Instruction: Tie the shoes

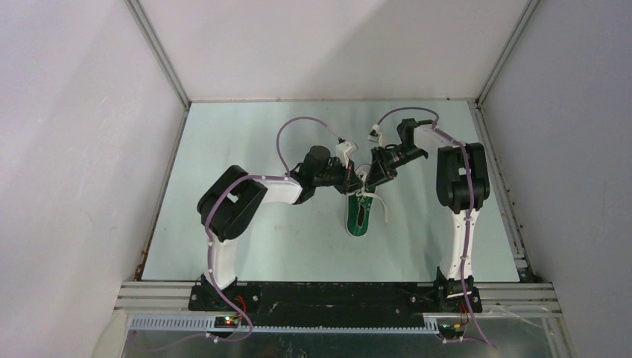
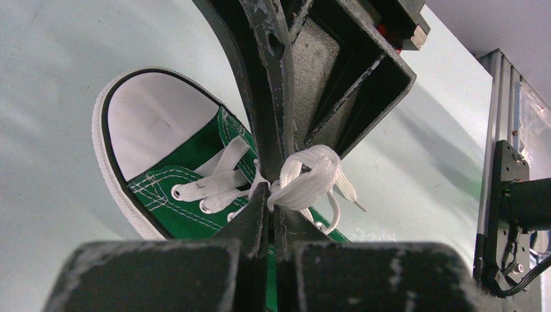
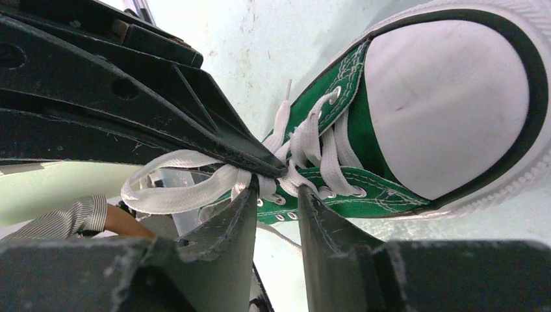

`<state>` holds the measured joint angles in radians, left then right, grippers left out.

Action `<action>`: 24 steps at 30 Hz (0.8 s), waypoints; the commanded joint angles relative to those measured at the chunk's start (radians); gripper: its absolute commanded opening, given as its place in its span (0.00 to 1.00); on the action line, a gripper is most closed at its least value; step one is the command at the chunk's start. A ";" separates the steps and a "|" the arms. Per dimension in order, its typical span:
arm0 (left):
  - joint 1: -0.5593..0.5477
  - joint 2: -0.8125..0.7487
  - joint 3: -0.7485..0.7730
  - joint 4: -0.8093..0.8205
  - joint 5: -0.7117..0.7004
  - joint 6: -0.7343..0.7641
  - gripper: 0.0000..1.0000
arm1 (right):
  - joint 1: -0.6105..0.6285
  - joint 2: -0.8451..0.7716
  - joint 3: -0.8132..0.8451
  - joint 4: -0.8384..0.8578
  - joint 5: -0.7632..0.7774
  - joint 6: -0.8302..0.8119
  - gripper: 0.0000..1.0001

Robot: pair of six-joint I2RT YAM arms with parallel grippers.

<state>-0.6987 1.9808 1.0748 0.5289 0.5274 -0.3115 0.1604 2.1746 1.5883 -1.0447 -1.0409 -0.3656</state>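
One green canvas shoe [image 1: 360, 218] with a white toe cap [image 2: 153, 117] lies mid-table, toe away from the arm bases. Both grippers meet over its laces. My left gripper [image 2: 275, 195] is shut on the white lace [image 2: 310, 174], which bunches into a loop just past its tips. My right gripper [image 3: 277, 188] stands open, its fingertips [image 3: 249, 190] on either side of the lace crossing, with a gap between them. A long lace loop [image 3: 170, 190] trails to the left of the right gripper. The left gripper's fingers [image 3: 214, 133] reach in from the upper left and meet the lace there. The shoe's heel is in view.
The pale green tabletop [image 1: 246, 142] is boxed in by grey walls on three sides. An aluminium rail [image 2: 499, 97] and a black arm mount [image 2: 513, 188] stand at the near edge. Purple cables [image 1: 287, 134] arc over both arms.
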 commanded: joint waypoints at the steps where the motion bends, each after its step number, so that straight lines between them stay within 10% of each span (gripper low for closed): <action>1: 0.001 -0.043 -0.001 0.050 0.026 -0.008 0.00 | 0.008 0.012 0.036 0.000 -0.060 -0.003 0.32; 17: -0.005 -0.019 0.019 0.041 0.042 -0.029 0.02 | 0.008 0.026 0.032 -0.041 -0.164 -0.060 0.13; 24: 0.002 -0.061 0.016 -0.042 0.025 0.021 0.29 | -0.006 -0.001 0.011 -0.048 -0.139 -0.077 0.00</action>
<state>-0.6903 1.9800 1.0752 0.5125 0.5377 -0.3229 0.1513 2.1975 1.5887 -1.0870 -1.1198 -0.4274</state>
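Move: Both hands meet over the lace knot. The lace strand the right hand goes for lies between its parted fingertips, about 1 cm to the left and 1 cm below; the left hand still holds the lace bunch at its own tips. From the right hand, the shoe's toe cap is some 6 cm ahead, 2 cm left and 4 cm lower, and the loose lace end lies about 7 cm back, 4 cm right, down on the table. The right fingers, about a third open around the lace beside the left fingertips, close until they pinch a strand at the knot, the hand easing up and back by only about half a centimetre and rolling some 5 degrees, its left side rising. The left hand stays in place and, as the right grip shuts, opens its fingers to about a quarter, loosening its pinch. ##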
